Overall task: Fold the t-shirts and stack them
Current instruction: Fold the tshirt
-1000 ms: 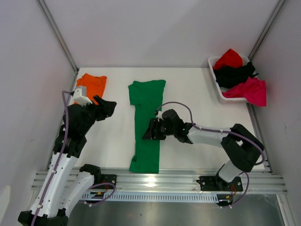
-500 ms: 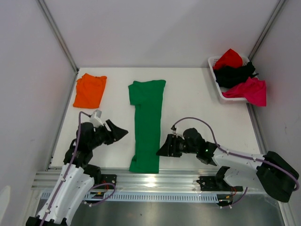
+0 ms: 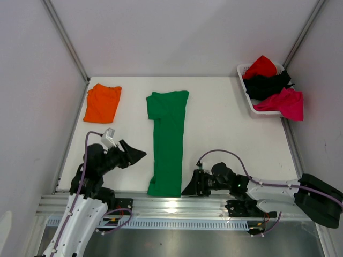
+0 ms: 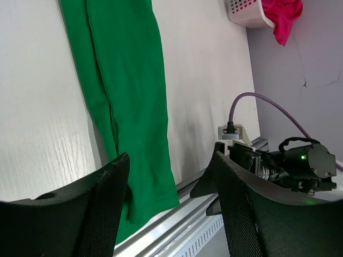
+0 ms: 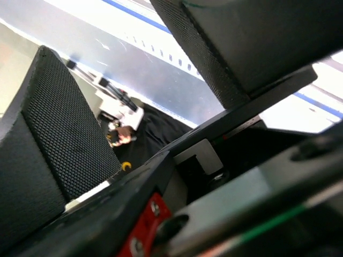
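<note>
A bright green t-shirt (image 3: 167, 142), folded lengthwise into a long strip, lies in the middle of the table and runs to the near edge. An orange t-shirt (image 3: 102, 102) lies folded at the back left. My left gripper (image 3: 136, 155) hovers open just left of the green strip, holding nothing; in the left wrist view its fingers (image 4: 80, 214) frame the green shirt's (image 4: 128, 96) lower end. My right gripper (image 3: 188, 188) sits low at the near edge, right of the green hem, and is open and empty. In the right wrist view its fingers (image 5: 53, 134) stand apart.
A white basket (image 3: 249, 99) at the back right holds red (image 3: 261, 65), black (image 3: 266, 84) and magenta (image 3: 284, 103) t-shirts. An aluminium rail (image 3: 182, 206) runs along the near edge. Grey walls enclose the table on three sides.
Both arms pulled back toward the near edge. The left gripper left the orange shirt's side. The right gripper came off the middle of the green strip and lowered by its hem.
</note>
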Controlling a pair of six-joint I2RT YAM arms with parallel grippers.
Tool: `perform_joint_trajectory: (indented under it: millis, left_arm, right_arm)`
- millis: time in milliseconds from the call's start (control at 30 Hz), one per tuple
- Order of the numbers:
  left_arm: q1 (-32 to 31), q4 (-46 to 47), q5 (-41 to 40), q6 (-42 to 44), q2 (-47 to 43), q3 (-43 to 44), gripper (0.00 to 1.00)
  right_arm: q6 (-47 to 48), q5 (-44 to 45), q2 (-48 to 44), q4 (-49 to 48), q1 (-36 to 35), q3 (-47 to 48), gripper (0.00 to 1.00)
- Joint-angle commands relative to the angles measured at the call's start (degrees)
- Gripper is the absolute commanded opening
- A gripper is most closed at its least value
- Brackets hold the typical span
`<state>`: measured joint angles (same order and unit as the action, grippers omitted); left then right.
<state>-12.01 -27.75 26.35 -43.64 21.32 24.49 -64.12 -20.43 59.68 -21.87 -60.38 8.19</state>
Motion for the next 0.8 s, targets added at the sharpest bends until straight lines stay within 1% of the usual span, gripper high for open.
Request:
perform_joint_trajectory:
  millis: [0,67,167,233,267,300,333,367,433,467,567,767]
  left_arm:
    - [-0.56,-0.81,2.30,-1.54,-0.84,-0.32,0.67]
    - [-0.73,-0.73,2.30,-2.06,-1.89,-1.72,0.67]
    - [-0.82,-0.46,2.83,-3.38,-2.60,-3.48,0.67]
    - [-1.00,-0.20,3.09,-4.26,-3.56,-4.01,0.67]
    - [-1.00,-0.38,3.01,-4.35,-3.92,-4.10,0.67]
    - [-1.00,-0.90,2.75,-4.09,-4.62,-3.58,0.67]
    - [-1.00,-1.60,2.48,-3.91,-4.88,-3.49,0.67]
    - [-1.00,-2.13,1.61,-3.56,-5.15,-2.44,0.67]
    - [-1.09,-4.33,0.81,-2.51,-5.50,-1.73,0.67]
    - [-1.09,-4.77,0.37,-2.24,-5.59,-1.29,0.67]
    - [-1.09,-5.74,-0.33,-1.89,-6.12,-0.59,0.67]
    - [-1.09,-4.95,0.19,-2.68,-6.29,-1.38,0.67]
  right_arm:
    - [-1.54,-0.58,2.01,-7.04,-1.58,-1.06,0.66]
    - [-1.62,-0.67,3.24,-8.88,-2.11,-1.85,0.66]
    - [-1.45,-1.54,7.89,-13.45,-2.29,-1.77,0.66]
    - [-0.84,-2.51,13.77,-16.35,-2.46,-1.16,0.66]
    - [-0.75,-3.04,16.15,-19.84,-2.46,-0.63,0.66]
    - [-0.75,-3.82,18.52,-21.62,-2.46,-0.10,0.66]
    - [-0.75,-5.31,23.33,-23.29,-2.55,0.42,0.66]
    - [-0.83,-6.02,25.55,-26.27,-2.72,1.12,0.65]
    - [-1.01,-7.95,30.90,-29.10,-2.81,2.62,0.64]
    - [-1.18,-8.22,31.98,-30.76,-2.81,2.80,0.63]
    - [-0.75,-8.67,33.48,-30.87,-2.64,3.42,0.63]
    - [1.62,-8.49,32.34,-26.04,-2.29,5.08,0.63]
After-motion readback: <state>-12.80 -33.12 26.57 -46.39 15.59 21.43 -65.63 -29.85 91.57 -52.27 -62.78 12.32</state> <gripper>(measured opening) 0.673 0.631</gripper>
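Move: The right hand stands open just off the green t-shirt's near right corner, which lies about 5 cm to its left, 2 cm back and 3 cm below. The near left corner is some 14 cm farther left along the same hem, and the middle of the folded strip about 25 cm ahead and 9 cm left of this hand. From the left hand the near right corner lies roughly 14 cm back, 17 cm to the right and 14 cm down. The right hand first settles some 2 cm down and back beside the table's near edge, then slides about 4.5 cm left onto the t-shirt's near right corner, fingers staying open with one pad low at the hem and the other above, the wrist swinging about 10 degrees counter-clockwise and stopping there without closing. The left hand, open and empty, eases back and down about 2 cm each over the table to the left of the shirt, its fingers tipping slightly downward, and then holds there, touching nothing. ##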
